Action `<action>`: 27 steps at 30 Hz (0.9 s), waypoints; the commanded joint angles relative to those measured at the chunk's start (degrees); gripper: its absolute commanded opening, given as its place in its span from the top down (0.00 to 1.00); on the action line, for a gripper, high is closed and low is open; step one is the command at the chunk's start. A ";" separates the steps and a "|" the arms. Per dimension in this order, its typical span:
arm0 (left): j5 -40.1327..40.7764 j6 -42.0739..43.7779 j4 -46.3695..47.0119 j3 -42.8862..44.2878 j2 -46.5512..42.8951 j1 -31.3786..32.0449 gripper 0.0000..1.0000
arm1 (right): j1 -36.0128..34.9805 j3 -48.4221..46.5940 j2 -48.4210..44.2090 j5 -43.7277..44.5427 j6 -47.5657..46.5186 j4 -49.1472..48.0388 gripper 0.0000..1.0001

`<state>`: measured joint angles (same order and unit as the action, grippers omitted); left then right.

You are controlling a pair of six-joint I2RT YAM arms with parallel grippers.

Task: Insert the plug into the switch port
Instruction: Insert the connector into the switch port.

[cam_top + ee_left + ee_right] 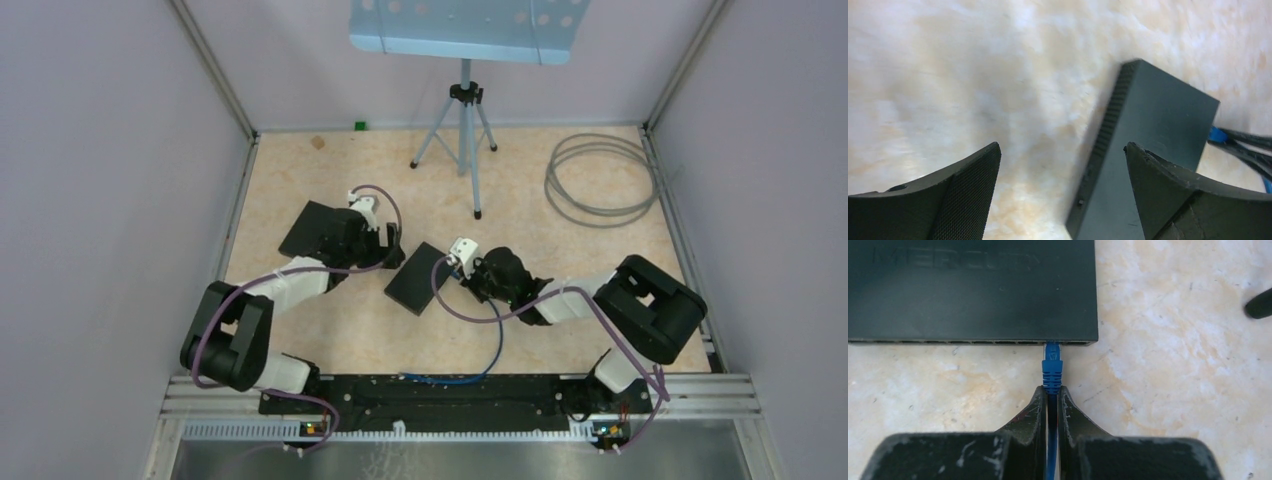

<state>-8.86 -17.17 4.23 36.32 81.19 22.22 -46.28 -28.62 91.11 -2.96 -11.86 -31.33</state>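
The switch is a flat black box lying on the marbled table, its port row facing my right gripper. The blue plug points straight at a port near the right end of that row, and its tip touches the port's mouth; how deep it sits is hidden. My right gripper is shut on the blue cable just behind the plug's boot. My left gripper stands wide open at the switch's far end. One of its fingers hangs over the top, the other over bare table, holding nothing.
A second black box lies under the left arm. A tripod carrying a light blue panel stands at the back, with a grey cable coil at the back right. The blue cable loops toward the near rail. Walls close in on both sides.
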 commanded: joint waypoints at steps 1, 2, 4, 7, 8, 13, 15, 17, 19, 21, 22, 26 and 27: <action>1.83 -3.49 -1.01 3.85 -2.74 -5.27 0.01 | 1.80 -4.59 -1.60 6.47 3.25 2.41 1.00; 1.72 -3.63 -1.22 3.97 -3.05 -6.17 0.01 | 2.20 -4.80 -1.35 7.82 3.88 2.68 1.00; 2.25 -3.54 -1.97 4.49 -3.51 -7.26 0.01 | 2.61 -4.86 -1.03 11.12 5.39 3.01 1.00; 3.09 -2.99 -2.80 5.01 -4.09 -7.88 0.01 | 3.31 -5.42 -0.30 17.07 8.50 4.98 1.00; 3.36 -2.90 -2.97 5.02 -4.24 -7.93 0.01 | 3.42 -5.35 -0.28 18.72 9.33 5.37 1.00; 5.26 -3.04 -3.87 4.94 -4.46 -8.64 0.01 | 4.30 -3.17 -1.82 21.70 11.42 4.96 1.00; 4.47 -2.97 -3.69 5.01 -4.67 -9.13 0.01 | 4.46 -2.42 -2.48 16.73 10.33 3.83 0.97; 3.51 -2.87 -3.47 5.36 -4.72 -9.41 0.01 | 4.45 -2.65 -2.94 10.69 7.84 3.84 0.85; 3.08 -2.87 -3.81 6.19 -4.79 -9.59 0.01 | 4.45 -3.40 -3.52 8.77 7.19 5.39 0.78; 3.14 -2.79 -3.96 7.24 -5.00 -9.85 0.01 | 4.45 -4.31 -5.26 8.99 6.52 7.72 0.72; 3.47 -2.78 -5.24 7.82 -5.19 -10.02 0.01 | 4.45 -4.74 -6.46 9.25 6.24 9.07 0.69; 5.13 -3.55 -7.37 9.71 -6.78 -10.79 0.01 | 4.45 -6.19 -12.12 9.76 5.72 14.38 0.48; 5.52 -3.98 -7.78 10.11 -7.23 -11.10 0.01 | 4.45 -6.68 -13.54 9.61 5.96 15.88 0.47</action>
<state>-4.97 -19.75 -2.55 43.05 77.52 12.23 -42.19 -31.81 83.83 7.79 -5.19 -19.53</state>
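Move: The switch port, with the tip of the blue plug already in it, lies about 2 cm ahead and 2 cm left of the right hand, which pinches the cable just behind the plug. The switch's middle is roughly 1 cm ahead and 8 cm left, the tripod foot about 13 cm ahead and 4 cm right, both 1 to 2 cm lower. From the open left hand, the port is some 10 cm right, 3 cm back and 4 cm down. The plug, still pinched in the right hand, is swung forward and right some 7 cm while that wrist turns about 20 degrees clockwise, dragging the switch along by its port. The right fingers then open about halfway, let go of the cable, ease back 1 cm and rise nearly 3 cm. Meanwhile the open left hand draws away leftward, also forward and up. ##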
